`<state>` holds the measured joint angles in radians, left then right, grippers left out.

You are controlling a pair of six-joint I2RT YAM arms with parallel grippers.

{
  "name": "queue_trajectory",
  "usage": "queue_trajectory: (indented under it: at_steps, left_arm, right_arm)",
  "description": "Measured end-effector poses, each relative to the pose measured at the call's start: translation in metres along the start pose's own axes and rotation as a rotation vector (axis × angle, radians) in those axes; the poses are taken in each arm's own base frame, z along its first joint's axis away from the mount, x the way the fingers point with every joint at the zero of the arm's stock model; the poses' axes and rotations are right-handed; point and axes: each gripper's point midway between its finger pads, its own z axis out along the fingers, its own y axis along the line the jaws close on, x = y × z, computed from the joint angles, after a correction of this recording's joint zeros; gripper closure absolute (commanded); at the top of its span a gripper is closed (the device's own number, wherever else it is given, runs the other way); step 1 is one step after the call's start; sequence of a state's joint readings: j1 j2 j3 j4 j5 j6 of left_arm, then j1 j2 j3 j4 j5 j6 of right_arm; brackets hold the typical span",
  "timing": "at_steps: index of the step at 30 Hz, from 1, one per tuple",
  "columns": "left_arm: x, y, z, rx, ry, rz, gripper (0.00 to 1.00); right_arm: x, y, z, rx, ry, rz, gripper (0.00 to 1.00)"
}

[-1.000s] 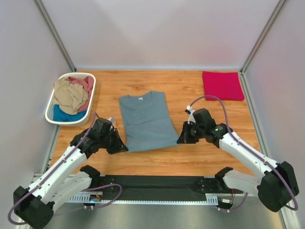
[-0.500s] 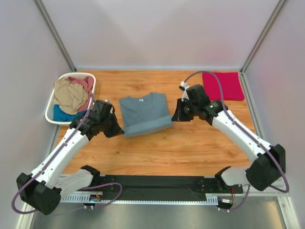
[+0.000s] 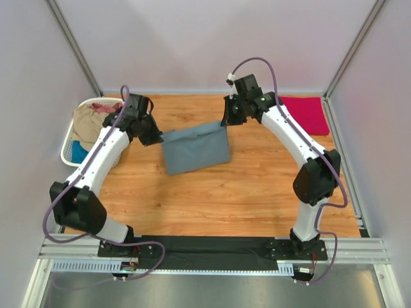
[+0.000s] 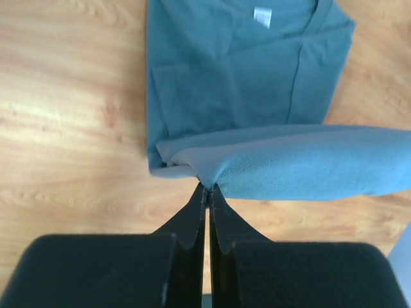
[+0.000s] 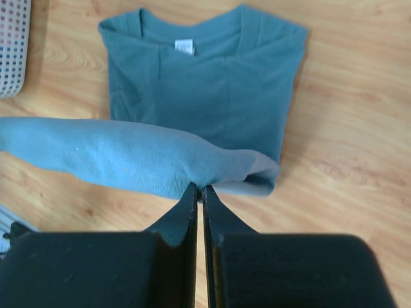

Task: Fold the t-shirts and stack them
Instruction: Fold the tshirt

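The slate grey-blue t-shirt [image 3: 194,149] lies mid-table, its lower half lifted and carried over its upper half. My left gripper [image 3: 158,136] is shut on the left bottom corner of that shirt [image 4: 282,163]. My right gripper [image 3: 225,122] is shut on the right bottom corner, the raised hem [image 5: 141,157] sagging between the two. Below the hem the neckline and its white label [image 5: 184,45] show flat on the wood. A folded crimson-pink t-shirt [image 3: 307,114] rests at the far right. Tan, dusty-pink and bright-blue t-shirts [image 3: 90,126] are heaped in the basket.
The white slatted laundry basket [image 3: 69,153] stands at the far left, close behind my left arm. White walls enclose the wooden table on three sides. A black mat [image 3: 212,247] lies along the near edge between the arm bases.
Both grippers have carried the grey-blue shirt's bottom hem from the near side up and towards the far side, folding the lower half over the collar end. Both arms now reach far out.
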<state>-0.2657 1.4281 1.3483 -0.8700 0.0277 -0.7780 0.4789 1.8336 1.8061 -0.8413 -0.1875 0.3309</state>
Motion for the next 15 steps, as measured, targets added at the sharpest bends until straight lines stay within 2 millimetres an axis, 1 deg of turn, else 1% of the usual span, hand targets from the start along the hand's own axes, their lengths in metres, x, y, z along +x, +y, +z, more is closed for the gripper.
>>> queue_trajectory:
  at_steps: [3,5,10,13,15]
  left_arm:
    - [-0.025,-0.005,0.020,-0.022,-0.005,-0.004,1.00]
    - [-0.038,-0.005,0.035,-0.039,-0.001,-0.009,1.00]
    - [-0.056,0.005,0.069,-0.083,0.022,-0.029,1.00]
    - [-0.066,0.014,0.089,-0.103,0.032,-0.049,1.00]
    - [-0.071,0.019,0.101,-0.112,0.038,-0.056,1.00]
  right_arm:
    - [-0.020,-0.008,0.019,0.005,-0.004,0.004,0.99]
    - [-0.033,-0.012,0.033,-0.003,-0.013,0.012,0.98]
    - [-0.048,-0.023,0.066,-0.054,-0.018,0.039,0.98]
    - [-0.053,-0.025,0.087,-0.108,-0.029,0.051,0.97]
    - [-0.058,-0.024,0.101,-0.149,-0.049,0.051,0.94]
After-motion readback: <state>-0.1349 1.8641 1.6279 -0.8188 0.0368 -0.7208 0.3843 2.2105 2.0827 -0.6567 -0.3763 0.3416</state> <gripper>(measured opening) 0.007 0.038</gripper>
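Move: Beyond the pinched hem, the t-shirt's collar lies flat on the table, about 20 cm ahead of the left hand, 10 cm to its right and 12 cm below. From the right hand the collar is some 16 cm ahead, 13 cm left and 13 cm lower. The laundry basket stands roughly 27 cm left of the left hand and 13 cm farther out; the red cloth lies about 33 cm right of the right hand, 17 cm ahead. Carrying the hem forward over the shirt's upper half towards the collar, both arms go about 10 cm out, nearly level at first, then sinking some 5 cm and drifting about 3 cm left. Both keep the hem between their fingertips, the right grip easing only slightly; the right wrist rolls its left side up about 10 degrees. ##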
